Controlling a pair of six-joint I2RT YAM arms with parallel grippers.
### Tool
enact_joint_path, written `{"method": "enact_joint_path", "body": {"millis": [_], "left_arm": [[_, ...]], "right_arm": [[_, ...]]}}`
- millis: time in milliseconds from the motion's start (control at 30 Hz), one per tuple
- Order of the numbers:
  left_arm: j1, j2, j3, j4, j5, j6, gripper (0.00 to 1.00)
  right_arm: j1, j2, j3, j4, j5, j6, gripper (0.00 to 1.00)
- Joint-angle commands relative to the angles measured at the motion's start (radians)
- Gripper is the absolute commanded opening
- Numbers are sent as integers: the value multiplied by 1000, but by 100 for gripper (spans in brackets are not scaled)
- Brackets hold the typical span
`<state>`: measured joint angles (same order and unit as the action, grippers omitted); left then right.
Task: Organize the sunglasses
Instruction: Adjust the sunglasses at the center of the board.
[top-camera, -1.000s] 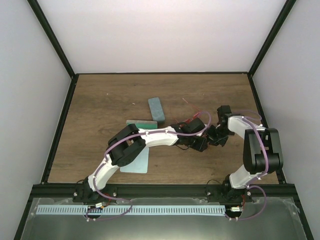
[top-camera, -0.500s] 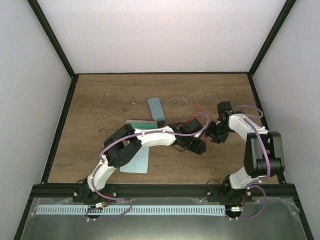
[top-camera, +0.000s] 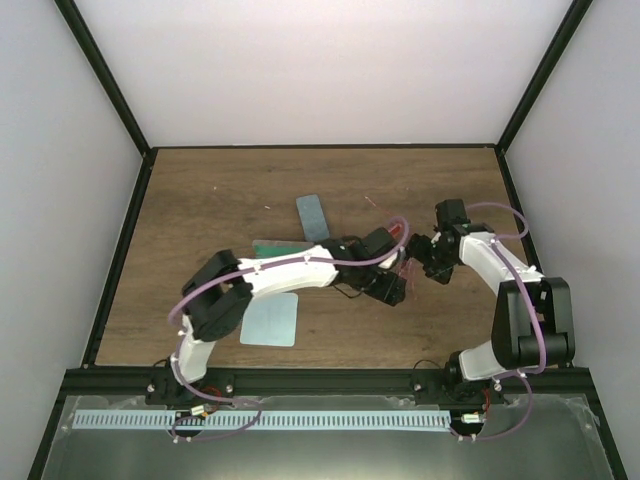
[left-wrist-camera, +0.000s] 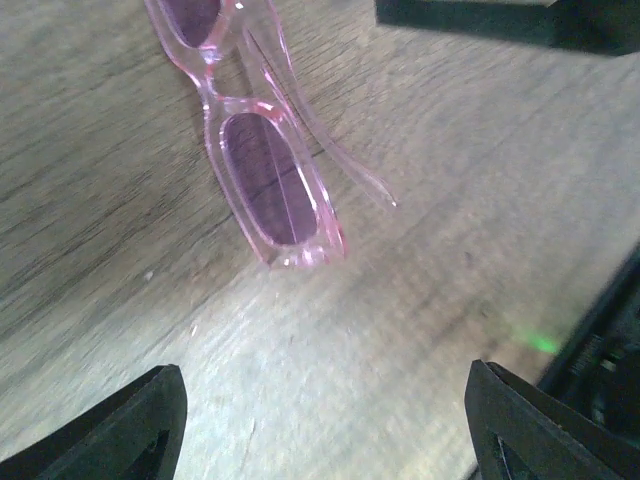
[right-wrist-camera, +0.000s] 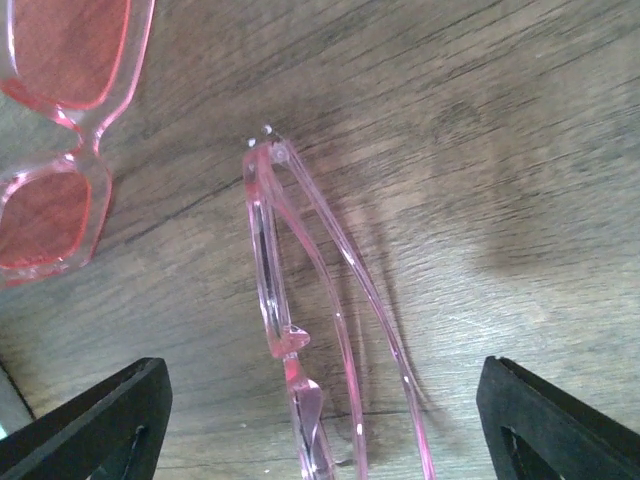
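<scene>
Translucent pink sunglasses (right-wrist-camera: 290, 330) stand on edge on the wood, folded, running down between the fingers of my right gripper (right-wrist-camera: 325, 425). That gripper is open and its fingers (right-wrist-camera: 100, 420) are apart from the frame. A red-orange pair (right-wrist-camera: 55, 130) lies flat just beyond, at the upper left. In the left wrist view the pink-framed pair with purplish lenses (left-wrist-camera: 270, 170) stands on edge ahead of my left gripper (left-wrist-camera: 325, 430), which is open with only bare wood between its fingers. From above, both grippers (top-camera: 393, 283) (top-camera: 420, 262) meet at the sunglasses (top-camera: 405, 264).
A blue-grey case (top-camera: 313, 216) lies behind the left arm. A green-lined case (top-camera: 278, 244) is partly hidden under that arm. A pale teal cloth (top-camera: 272, 320) lies near the front. Black frame posts border the wooden table (top-camera: 200, 200).
Both grippers have opened. The left arm's elbow has swung left and toward the front. The right wrist has shifted slightly toward the back.
</scene>
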<state>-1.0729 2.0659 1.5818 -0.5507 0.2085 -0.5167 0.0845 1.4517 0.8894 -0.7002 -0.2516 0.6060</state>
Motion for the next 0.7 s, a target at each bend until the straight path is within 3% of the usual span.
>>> {"method": "enact_joint_path", "body": {"millis": [0, 267, 433, 667], "left_arm": [[60, -166, -132, 63, 63, -50, 79], [149, -350, -363, 117, 40, -96, 78], [152, -371, -405, 120, 19, -100, 78], [174, -390, -430, 128, 13, -101, 78]], "right_arm": [[25, 7, -21, 58, 8, -24, 87], [82, 113, 2, 68, 68, -42, 83], [110, 180, 19, 62, 101, -41, 71], [129, 200, 41, 38, 132, -36, 45]]}}
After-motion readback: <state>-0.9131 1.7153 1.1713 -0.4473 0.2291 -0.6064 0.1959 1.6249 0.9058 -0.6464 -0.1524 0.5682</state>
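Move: The purple sunglasses, lying lengthwise forward-back, have their middle about 2 cm left of the right hand, 1 cm back and 5 cm below it. The red sunglasses lie roughly 7 cm ahead and 7 cm left of that hand. From the empty left hand, the purple sunglasses are some 5 cm ahead, 6 cm right and 6 cm below; the green case is about 8 cm ahead and 23 cm left. The right hand sinks about 4.5 cm astride the purple sunglasses, half closing; the left withdraws 10 cm left. ##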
